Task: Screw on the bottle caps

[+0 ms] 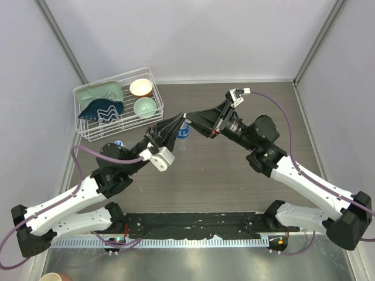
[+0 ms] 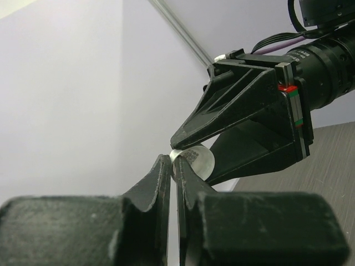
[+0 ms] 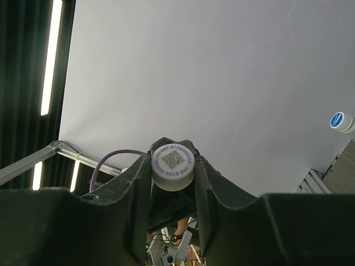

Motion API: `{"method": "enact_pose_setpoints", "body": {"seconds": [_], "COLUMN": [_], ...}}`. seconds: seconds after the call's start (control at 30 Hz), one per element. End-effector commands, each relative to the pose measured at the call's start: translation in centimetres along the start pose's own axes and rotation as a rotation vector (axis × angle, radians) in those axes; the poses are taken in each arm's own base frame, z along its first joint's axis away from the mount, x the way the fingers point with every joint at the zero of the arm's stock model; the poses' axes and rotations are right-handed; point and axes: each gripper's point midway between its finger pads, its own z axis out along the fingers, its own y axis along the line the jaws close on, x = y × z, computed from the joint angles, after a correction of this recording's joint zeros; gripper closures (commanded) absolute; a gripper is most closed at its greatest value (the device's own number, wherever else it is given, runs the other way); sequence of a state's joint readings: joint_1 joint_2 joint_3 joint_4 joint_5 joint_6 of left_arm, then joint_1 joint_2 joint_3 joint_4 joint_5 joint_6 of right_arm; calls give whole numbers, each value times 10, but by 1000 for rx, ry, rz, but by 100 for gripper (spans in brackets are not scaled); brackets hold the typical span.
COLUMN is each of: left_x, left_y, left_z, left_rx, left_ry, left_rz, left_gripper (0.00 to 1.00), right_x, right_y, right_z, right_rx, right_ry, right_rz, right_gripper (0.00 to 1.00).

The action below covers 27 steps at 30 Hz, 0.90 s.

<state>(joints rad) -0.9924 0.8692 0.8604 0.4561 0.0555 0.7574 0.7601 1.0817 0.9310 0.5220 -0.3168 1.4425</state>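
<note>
A white bottle cap [image 3: 172, 159] with a printed code on top sits clamped between the fingertips of my right gripper [image 3: 173, 169], held in the air. In the left wrist view the same cap [image 2: 195, 159] shows between the right gripper's fingers [image 2: 238, 105]. My left gripper [image 2: 173, 164] is shut, and its tips pinch the cap's rim. In the top view both grippers meet tip to tip above mid-table, left [image 1: 177, 121] and right [image 1: 187, 116]. A clear bottle with a blue label [image 1: 184, 132] stands just below them.
A white wire dish rack [image 1: 88, 130] at the back left holds a green dish [image 1: 96, 93], a blue dish [image 1: 101, 109], a cream bowl [image 1: 141, 87] and a green bowl [image 1: 145, 106]. A small blue and white round object [image 1: 119, 143] lies by the left arm.
</note>
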Motion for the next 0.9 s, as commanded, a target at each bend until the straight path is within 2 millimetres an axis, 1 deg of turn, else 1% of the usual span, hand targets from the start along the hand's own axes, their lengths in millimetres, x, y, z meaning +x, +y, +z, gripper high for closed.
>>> {"method": "enact_pose_setpoints", "body": {"seconds": [0.0, 0.03, 0.07, 0.1, 0.13, 0.17, 0.2, 0.23, 0.27, 0.3, 0.33, 0.37, 0.4, 0.43, 0.47, 0.5, 0.53, 0.57, 0.6, 0.63, 0.67, 0.7, 0.73, 0.77, 0.8, 0.87], "left_x": [12, 7, 10, 9, 8, 6, 5, 4, 1, -1, 0, -2, -2, 5, 12, 20, 39, 57, 73, 83, 95, 111, 123, 143, 158, 174], "left_y": [11, 15, 14, 17, 22, 25, 27, 29, 31, 31, 31, 33, 35, 32, 30, 24, 8, -7, -22, -31, -36, -40, -38, -22, -27, -23], "left_z": [-7, -6, -6, -7, -8, -9, -10, -12, -15, -17, -21, -25, -27, -31, -36, -38, -47, -49, -59, -62, -64, -63, -61, -64, -56, -51], "left_rx": [-48, -57, -55, -62, -69, -76, -80, -81, -83, -77, -65, -77, -91, -92, -106, -88, -48, -46, -3, 30, 74, 62, 39, -34, -23, -36], "left_ry": [62, 57, 75, 86, 103, 108, 115, 128, 129, 135, 155, 160, 170, 206, 249, 290, 389, 471, 570, 617, 642, 684, 699, 727, 738, 750], "left_rz": [-26, -48, -66, -80, -102, -115, -130, -145, -177, -192, -206, -239, -263, -285, -327, -342, -372, -466, -519, -566, -626, -702, -738, -768, -810, -833], "left_gripper": [81, 76, 68, 53, 48, 46, 42, 40, 41, 42, 42, 40, 38, 35, 22, 15, 9, 1, 0, 0, 0, 0, 0, 0, 0, 0], "right_x": [3, 3, 2, 1, 0, -4, -4, -6, -10, -16, -19, -28, -33, -38, -45, -56, -61, -65, -73, -75, -77, -79, -82, -83, -83, -86], "right_y": [54, 54, 54, 46, 45, 45, 35, 34, 38, 24, 21, 30, 13, 13, 21, 9, 10, 11, 11, 12, 15, 17, 17, 19, 22, 23], "right_z": [-11, -13, -12, -13, -15, -15, -17, -19, -20, -23, -25, -28, -34, -38, -40, -49, -53, -59, -64, -67, -71, -73, -76, -78, -81, -84], "right_rx": [-131, -119, -108, -59, -38, -22, 33, 54, 67, 148, 181, 190, 291, 317, 330, 417, 443, 474, 505, 518, 524, 528, 538, 538, 533, 539], "right_ry": [16, 12, 2, 2, -6, -25, -24, -32, -44, -65, -79, -108, -124, -142, -167, -200, -214, -223, -251, -259, -270, -273, -289, -295, -301, -313], "right_rz": [-85, -94, -131, -136, -157, -204, -216, -237, -301, -315, -338, -414, -425, -459, -498, -558, -588, -612, -658, -676, -695, -715, -727, -737, -747, -767], "right_gripper": [84, 86, 89, 90, 92, 93, 93, 94, 94, 94, 95, 95, 95, 95, 96, 95, 96, 96, 95, 95, 95, 95, 95, 96, 95, 95]}}
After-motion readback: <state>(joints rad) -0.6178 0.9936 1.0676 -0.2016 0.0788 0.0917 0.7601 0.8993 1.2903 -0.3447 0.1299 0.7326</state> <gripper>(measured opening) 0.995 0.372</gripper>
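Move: At the left fingertips is the white cap, also pinched by the right fingers. From the left hand, the open bottle with the blue label stands about 11 cm ahead, 1 cm left and some 34 cm below. The capped clear bottle is about 1 cm ahead, 21 cm left and as low; the dish rack is 25 cm ahead, 26 cm left. From the right hand, the labelled bottle lies about 11 cm ahead, 3 cm left and 34 cm below. Opening wide off the cap's rim, the left hand first eases left, then swoops down and forward towards the blue-labelled bottle, some 11 cm down and 9 cm forward in all, tipping down about 50 degrees. The right hand keeps its pinch on the cap and draws about 10 cm to the right, turning clockwise while its left-pointing fingers dip. ##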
